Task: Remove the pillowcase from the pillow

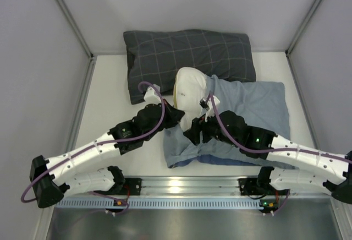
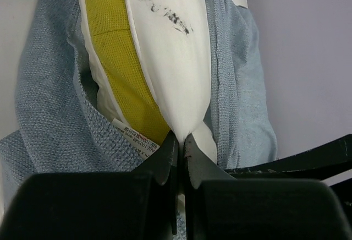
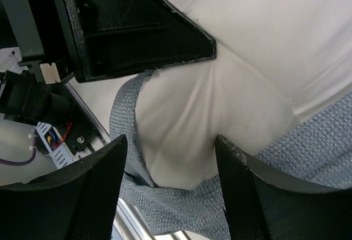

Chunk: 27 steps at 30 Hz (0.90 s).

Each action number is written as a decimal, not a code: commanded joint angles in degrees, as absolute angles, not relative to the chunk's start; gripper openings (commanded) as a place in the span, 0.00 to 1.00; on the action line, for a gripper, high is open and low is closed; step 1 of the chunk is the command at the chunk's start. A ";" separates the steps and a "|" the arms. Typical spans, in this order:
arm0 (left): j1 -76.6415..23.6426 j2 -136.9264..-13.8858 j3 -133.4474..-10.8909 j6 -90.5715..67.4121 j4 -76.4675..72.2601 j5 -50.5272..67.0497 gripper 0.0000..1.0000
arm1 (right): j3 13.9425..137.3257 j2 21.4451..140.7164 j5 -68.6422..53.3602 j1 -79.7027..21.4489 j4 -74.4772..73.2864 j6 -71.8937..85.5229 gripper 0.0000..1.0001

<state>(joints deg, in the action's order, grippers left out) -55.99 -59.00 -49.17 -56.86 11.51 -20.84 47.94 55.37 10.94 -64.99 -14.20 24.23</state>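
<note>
The white pillow (image 1: 190, 88) with yellow piping sticks partly out of the pale blue-grey pillowcase (image 1: 258, 105) at the table's middle. My left gripper (image 1: 175, 114) is shut on the pillow's white corner; in the left wrist view the fingertips pinch the white cloth (image 2: 176, 42) beside the yellow band, with the pillowcase (image 2: 49, 124) bunched on both sides. My right gripper (image 1: 197, 130) is open, its fingers (image 3: 253, 190) straddling the pillow's white cloth (image 3: 187, 124) and the pillowcase's edge (image 3: 181, 210) without closing on either.
A dark grey checked pillow (image 1: 187, 53) lies at the back of the table. The metal rail (image 1: 181, 186) with both arm bases runs along the near edge. Grey walls (image 1: 38, 86) stand on both sides.
</note>
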 commanded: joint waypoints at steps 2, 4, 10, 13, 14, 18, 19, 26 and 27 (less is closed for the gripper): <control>-56.08 -59.15 -50.10 -56.51 4.13 -19.60 0.00 | 49.83 57.74 0.54 -63.46 -5.54 21.53 0.60; -56.16 -59.67 -50.53 -56.34 4.13 -19.60 0.00 | 49.83 59.06 -3.92 -63.46 -3.70 22.14 0.58; -56.16 -62.40 -52.12 -56.16 3.96 -19.16 0.00 | 48.43 61.61 -8.26 -65.47 -0.62 24.34 0.49; -56.16 -62.40 -52.12 -56.34 3.43 -19.16 0.00 | 47.29 62.40 -7.56 -66.01 0.97 25.13 0.45; -56.16 -62.23 -52.12 -56.34 3.43 -19.25 0.00 | 46.85 62.58 -7.73 -66.01 1.66 25.31 0.40; -56.08 -61.17 -52.12 -56.25 3.43 -19.68 0.00 | 43.52 63.72 -8.26 -66.53 3.95 26.80 0.24; -56.16 -60.74 -52.21 -56.16 3.51 -19.95 0.00 | 42.98 63.89 -8.17 -67.14 4.13 27.15 0.19; -56.07 -58.19 -52.47 -57.48 3.34 -21.27 0.00 | 35.43 64.25 -4.67 -70.49 8.08 30.84 0.00; -56.07 -57.66 -52.38 -58.09 3.25 -21.44 0.00 | 34.20 63.64 -3.96 -70.66 8.43 31.63 0.00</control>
<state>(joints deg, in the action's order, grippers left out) -55.99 -61.41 -49.21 -56.36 10.52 -19.81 36.53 64.36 -6.07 -69.36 2.63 28.97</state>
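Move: The pillowcase hem wrapped around the near end of the white pillow lies about 4 cm back, 5 cm left and 4 cm below the right hand. The bare part of the pillow stands some 14 cm ahead of that hand, 3 cm left and slightly lower; the spread case lies about 10 cm ahead, 24 cm right and 17 cm down. From the left hand, which already grips the pillow, the hem is roughly 10 cm back, 2 cm right and 5 cm lower. Working at the hem on the pillow's near end, the right fingers close from two-thirds open to shut while that hand sweeps about 5 cm left and 4 cm back, turning some 15 degrees counter-clockwise; it then drags down about 7 cm and farther back. The left hand keeps its pinch on the pillow, dips 2 cm or so and partly comes back up. ##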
